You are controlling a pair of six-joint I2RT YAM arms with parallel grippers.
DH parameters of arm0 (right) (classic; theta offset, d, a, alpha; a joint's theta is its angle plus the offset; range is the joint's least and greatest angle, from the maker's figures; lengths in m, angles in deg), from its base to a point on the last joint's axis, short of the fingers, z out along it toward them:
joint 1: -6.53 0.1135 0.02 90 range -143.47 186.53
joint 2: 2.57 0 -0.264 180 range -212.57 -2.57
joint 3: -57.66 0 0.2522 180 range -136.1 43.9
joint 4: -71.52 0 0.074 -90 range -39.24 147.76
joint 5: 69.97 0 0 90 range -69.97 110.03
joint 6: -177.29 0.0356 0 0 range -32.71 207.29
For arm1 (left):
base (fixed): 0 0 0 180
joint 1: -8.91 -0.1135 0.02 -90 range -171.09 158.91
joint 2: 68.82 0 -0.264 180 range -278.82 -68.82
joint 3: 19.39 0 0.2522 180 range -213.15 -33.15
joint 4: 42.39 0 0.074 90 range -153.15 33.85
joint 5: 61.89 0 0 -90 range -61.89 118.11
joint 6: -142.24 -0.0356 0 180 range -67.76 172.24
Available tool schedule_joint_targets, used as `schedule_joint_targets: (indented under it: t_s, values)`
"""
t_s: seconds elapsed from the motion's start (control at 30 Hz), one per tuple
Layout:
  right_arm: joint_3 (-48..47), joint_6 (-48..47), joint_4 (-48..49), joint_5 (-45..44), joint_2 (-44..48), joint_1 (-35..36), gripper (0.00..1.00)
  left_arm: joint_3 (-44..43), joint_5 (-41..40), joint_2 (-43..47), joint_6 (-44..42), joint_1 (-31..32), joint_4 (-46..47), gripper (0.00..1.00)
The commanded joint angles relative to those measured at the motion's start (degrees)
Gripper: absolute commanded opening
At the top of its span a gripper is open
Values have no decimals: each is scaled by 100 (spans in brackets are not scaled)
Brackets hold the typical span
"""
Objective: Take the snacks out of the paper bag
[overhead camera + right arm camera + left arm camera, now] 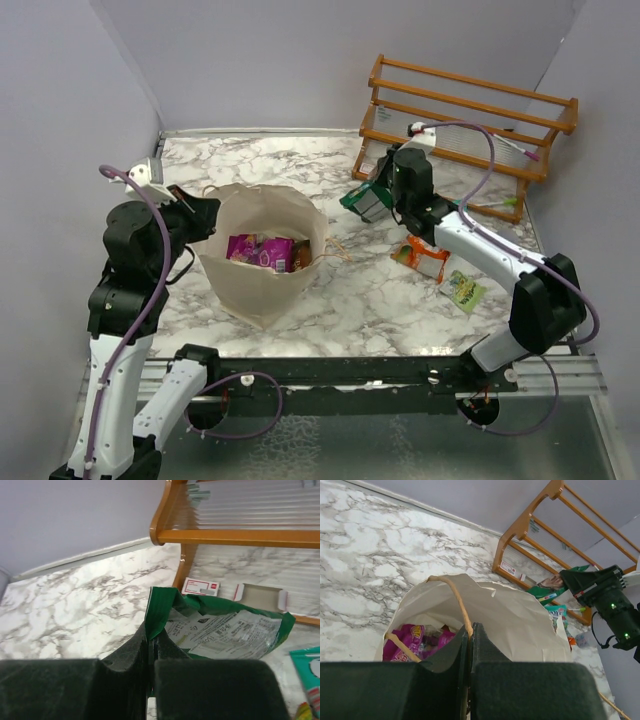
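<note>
The cream paper bag (pixel 262 272) stands open on the marble table, left of centre. Magenta snacks (pixel 258 250) and a darker one (pixel 303 256) lie inside it. My left gripper (pixel 207 212) is shut on the bag's brown cord handle (pixel 460 605) at the left rim. My right gripper (pixel 383 196) is shut on the edge of a green bag (pixel 225 627) of snacks, held above the table near the rack. An orange packet (pixel 422 257) and a light-green packet (pixel 463 290) lie on the table to the right.
An orange wooden rack (pixel 470 120) stands at the back right, with small boxes (pixel 200 586) under it. Grey walls close in the table on the left, back and right. A teal packet (pixel 310 670) lies below the green bag.
</note>
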Motion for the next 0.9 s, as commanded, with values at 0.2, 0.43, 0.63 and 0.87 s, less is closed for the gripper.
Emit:
schedule_joint_targets:
  t_s: [0.2, 0.43, 0.63, 0.87]
  values:
    - [1367, 1319, -133, 1078, 842, -973, 2, 206, 433, 119, 273, 38, 334, 0]
    - [2905, 982, -410, 1135, 2295, -1215, 57, -36, 272, -153, -86, 37, 322, 0]
    - [2539, 189, -1197, 1653, 3320, -1215, 96, -521, -384, -569, -721, 37, -18, 0]
    - [2158, -86, -1871, 2043, 3775, -1215, 99, -1141, -590, -984, -960, 37, -86, 0]
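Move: The right hand still holds the green crisp bag. The bare table spot it is bound for lies about 3 cm back, 8 cm to the right and 22 cm below. At that same depth, the orange packet is some 14 cm back and 16 cm right, the mint packet 3 cm back and 21 cm right, the small red-white box 13 cm ahead and 3 cm right. From the left hand, the spot is roughly 15 cm ahead, 43 cm right and 35 cm down. The right fingers let go of the green crisp bag over the table in front of the shelf: the hand swings back, right and down, about 10 cm each way, tipping slightly downward, and opens wide near the bottom. Then it lifts some 10 cm clear, levelling off. The left hand keeps its pinch on the paper bag's handle, easing slightly right, then about 3 cm forward and a little up. ##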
